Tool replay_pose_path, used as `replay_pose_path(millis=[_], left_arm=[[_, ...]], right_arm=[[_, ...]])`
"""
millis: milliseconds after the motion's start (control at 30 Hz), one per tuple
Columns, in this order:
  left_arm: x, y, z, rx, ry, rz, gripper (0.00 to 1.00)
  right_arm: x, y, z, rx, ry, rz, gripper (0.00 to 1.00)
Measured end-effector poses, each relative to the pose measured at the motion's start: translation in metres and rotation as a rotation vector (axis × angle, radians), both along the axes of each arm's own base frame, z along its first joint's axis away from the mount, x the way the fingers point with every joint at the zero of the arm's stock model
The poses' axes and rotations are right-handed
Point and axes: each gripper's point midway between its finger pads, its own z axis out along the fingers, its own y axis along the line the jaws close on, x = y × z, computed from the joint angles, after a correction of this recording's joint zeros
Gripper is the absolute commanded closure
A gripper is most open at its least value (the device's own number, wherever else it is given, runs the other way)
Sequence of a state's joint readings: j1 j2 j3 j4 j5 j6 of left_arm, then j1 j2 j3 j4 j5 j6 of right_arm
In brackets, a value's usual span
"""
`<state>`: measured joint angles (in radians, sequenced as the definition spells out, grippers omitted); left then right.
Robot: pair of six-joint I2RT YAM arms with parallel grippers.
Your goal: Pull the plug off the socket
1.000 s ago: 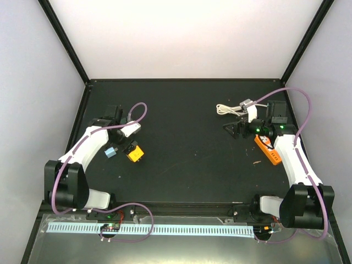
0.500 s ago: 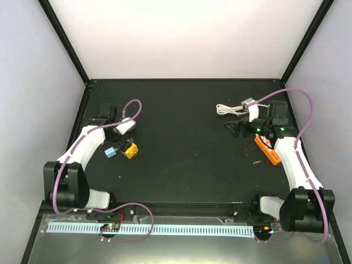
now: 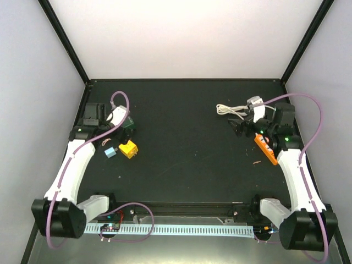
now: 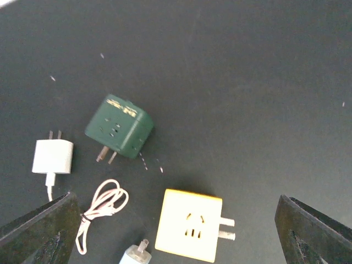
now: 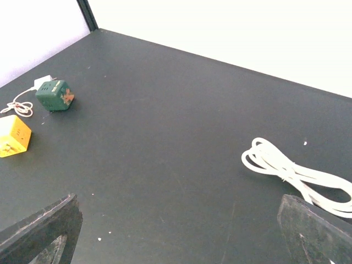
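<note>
The orange socket (image 3: 268,151) lies at the right of the table, its far end under my right arm. The cream-white cord lies coiled (image 3: 227,110) beyond it and shows in the right wrist view (image 5: 291,173). It runs toward my right wrist, which hides the plug. My right gripper (image 3: 237,127) is open and empty (image 5: 176,220), above the table to the left of the socket and near the coil. My left gripper (image 3: 130,124) is open and empty (image 4: 176,220) at the far left, over loose adapters.
A yellow adapter cube (image 4: 190,225), a dark green cube (image 4: 119,126), a small white charger (image 4: 53,157) with a thin coiled cord (image 4: 102,206) and a light blue plug (image 3: 111,153) lie at the left. The yellow cube (image 5: 12,136) and green cube (image 5: 53,94) show in the right wrist view.
My left arm has moved slightly farther out and to the left, toward the green cube. My right arm has shifted slightly right and farther back. The socket and cord have not moved.
</note>
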<state>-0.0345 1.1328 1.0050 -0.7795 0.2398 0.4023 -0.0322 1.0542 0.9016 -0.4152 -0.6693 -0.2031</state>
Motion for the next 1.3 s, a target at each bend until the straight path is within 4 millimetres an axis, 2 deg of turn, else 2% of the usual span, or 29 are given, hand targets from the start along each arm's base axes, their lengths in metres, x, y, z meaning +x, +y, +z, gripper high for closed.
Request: replay_pose_path(millis=[167,400,600,767,1167,1300], left_arm=[[-0.007,0.001,0.028,-0.046,-0.159,0.051,0.01],[-0.021,0.01,0.029,-0.053,-0.291,0.11,0.01],[-0.02,0.021,0.015,-0.036,-0.3,0.186,0.01],[-0.022,0.031,-0.006,-0.003,-0.255,0.236,0.01],[-0.014,0.043,-0.031,0.032,-0.251,0.305,0.01],[-0.01,0.044,-0.031,0.023,-0.279,0.317,0.01]], right_arm=[[-0.013,-0.003,0.001,-0.006,-0.066,-0.024,0.0],[-0.017,-0.012,-0.007,-0.001,-0.111,-0.106,0.0],[-0.001,-0.031,-0.021,0.001,-0.066,-0.241,0.0],[0.01,-0.046,-0.045,-0.024,-0.008,-0.338,0.0],[0.001,-0.058,-0.094,-0.093,-0.038,-0.389,0.0],[0.001,-0.06,-0.095,-0.093,-0.058,-0.396,0.0]])
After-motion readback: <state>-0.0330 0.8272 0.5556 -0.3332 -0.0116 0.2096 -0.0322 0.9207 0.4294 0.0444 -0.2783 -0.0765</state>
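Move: The yellow plug, just let go, lies about 2 cm to the left of the open left gripper and some 12 cm below it. From the plug, the green plug stands roughly 10 cm farther out, and the small blue plug about 6 cm to the left. From the open right gripper, the orange socket strip lies some 15 cm to the right, 2 cm back and 19 cm below; the white cable coil is about 13 cm ahead and 4 cm right. Lift the empty left gripper about 3 cm, easing back, then bring it left and down over the gap between the yellow and blue plugs, tipping its fingers up and turning counter-clockwise. Meanwhile draw the right gripper back briefly, then sink it about 10 cm and swing it right towards the orange strip, turning some 20 degrees clockwise. Keep both grippers open and touching nothing. ##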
